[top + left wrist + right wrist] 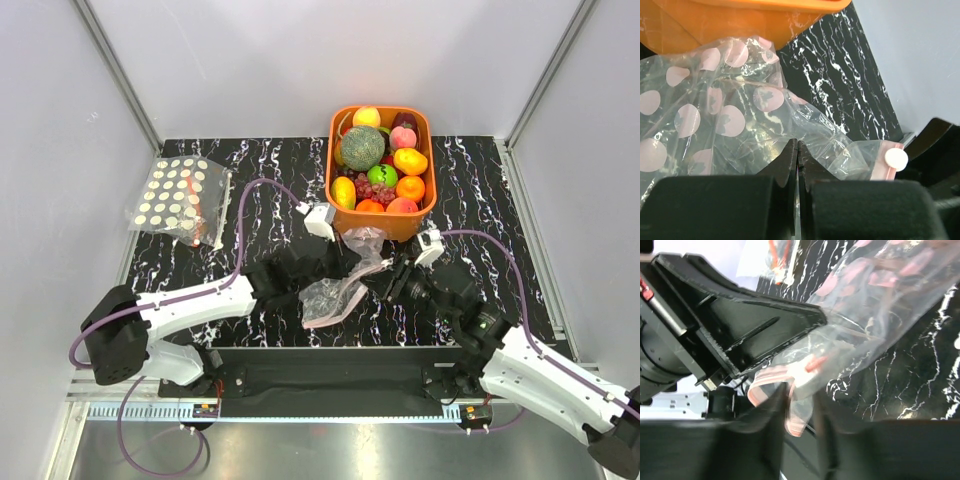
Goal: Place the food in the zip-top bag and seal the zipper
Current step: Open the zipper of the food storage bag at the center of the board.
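Note:
The zip-top bag (pixel 338 290) hangs crumpled above the black marbled table in front of the orange basket (pixel 428 170), which holds the food (pixel 362 147). My left gripper (pixel 348 264) is shut on a fold of the bag's clear pink-dotted film (pixel 715 115), its tips (pixel 798 147) pressed together. The right gripper (pixel 388 283) is at the bag's mouth from the other side. In the right wrist view, the pink zipper strip (pixel 767 382) hangs curled between its blurred fingers (pixel 771 412), which stand apart. I see no food inside the bag.
A second clear bag with cream dots and an orange-red strip (pixel 180 200) lies at the far left of the table. The left gripper's black body (pixel 740 330) sits close above the right gripper's fingers. Grey walls enclose the table on three sides.

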Controlling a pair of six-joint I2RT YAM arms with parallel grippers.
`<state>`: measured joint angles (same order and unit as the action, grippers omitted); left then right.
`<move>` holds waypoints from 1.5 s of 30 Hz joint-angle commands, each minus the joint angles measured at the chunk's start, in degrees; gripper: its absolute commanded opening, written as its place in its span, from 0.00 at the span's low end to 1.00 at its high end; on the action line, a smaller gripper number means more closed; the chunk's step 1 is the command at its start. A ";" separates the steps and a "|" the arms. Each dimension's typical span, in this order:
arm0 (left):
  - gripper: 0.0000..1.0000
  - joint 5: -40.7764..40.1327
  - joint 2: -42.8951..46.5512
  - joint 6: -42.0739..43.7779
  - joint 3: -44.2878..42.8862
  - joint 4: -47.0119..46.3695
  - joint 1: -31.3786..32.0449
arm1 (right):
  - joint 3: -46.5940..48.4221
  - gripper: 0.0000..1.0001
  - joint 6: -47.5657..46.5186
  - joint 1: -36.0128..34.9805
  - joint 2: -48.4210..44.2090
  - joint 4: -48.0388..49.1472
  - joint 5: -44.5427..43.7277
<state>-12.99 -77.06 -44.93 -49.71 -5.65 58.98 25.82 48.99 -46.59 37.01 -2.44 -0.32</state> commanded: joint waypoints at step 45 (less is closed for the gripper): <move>0.98 -5.89 8.24 37.03 -12.16 23.93 20.12 | 16.80 0.00 -3.73 -0.70 1.57 -32.10 -7.87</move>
<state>-11.31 -68.45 -8.58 -58.22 16.43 78.50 40.51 46.02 -46.83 38.52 -32.95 -9.43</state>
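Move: The zipper's end with the white knobs sits practically between the right fingers, about 1 cm ahead of and just below their point. It lies some 6 cm to the right of the left hand and 3 cm nearer the base. The left hand, still pinching the bag's film, will go for the zipper strip, whose middle is about 9 cm back and 5 cm below. The orange basket's middle is about 20 cm ahead of the left hand, 6 cm to its right, slightly below. The zipper's knobbed end is pinched by the right fingers closing, then drawn about 5 cm right, first down, then back up, the hand rolling its left side down. The left fingers let go of the film and open wide. That hand rises off leftward and back, then returns right and dips, ending some 13 cm back over the zipper strip, turned about 35 degrees clockwise, fingertips tilted up. ##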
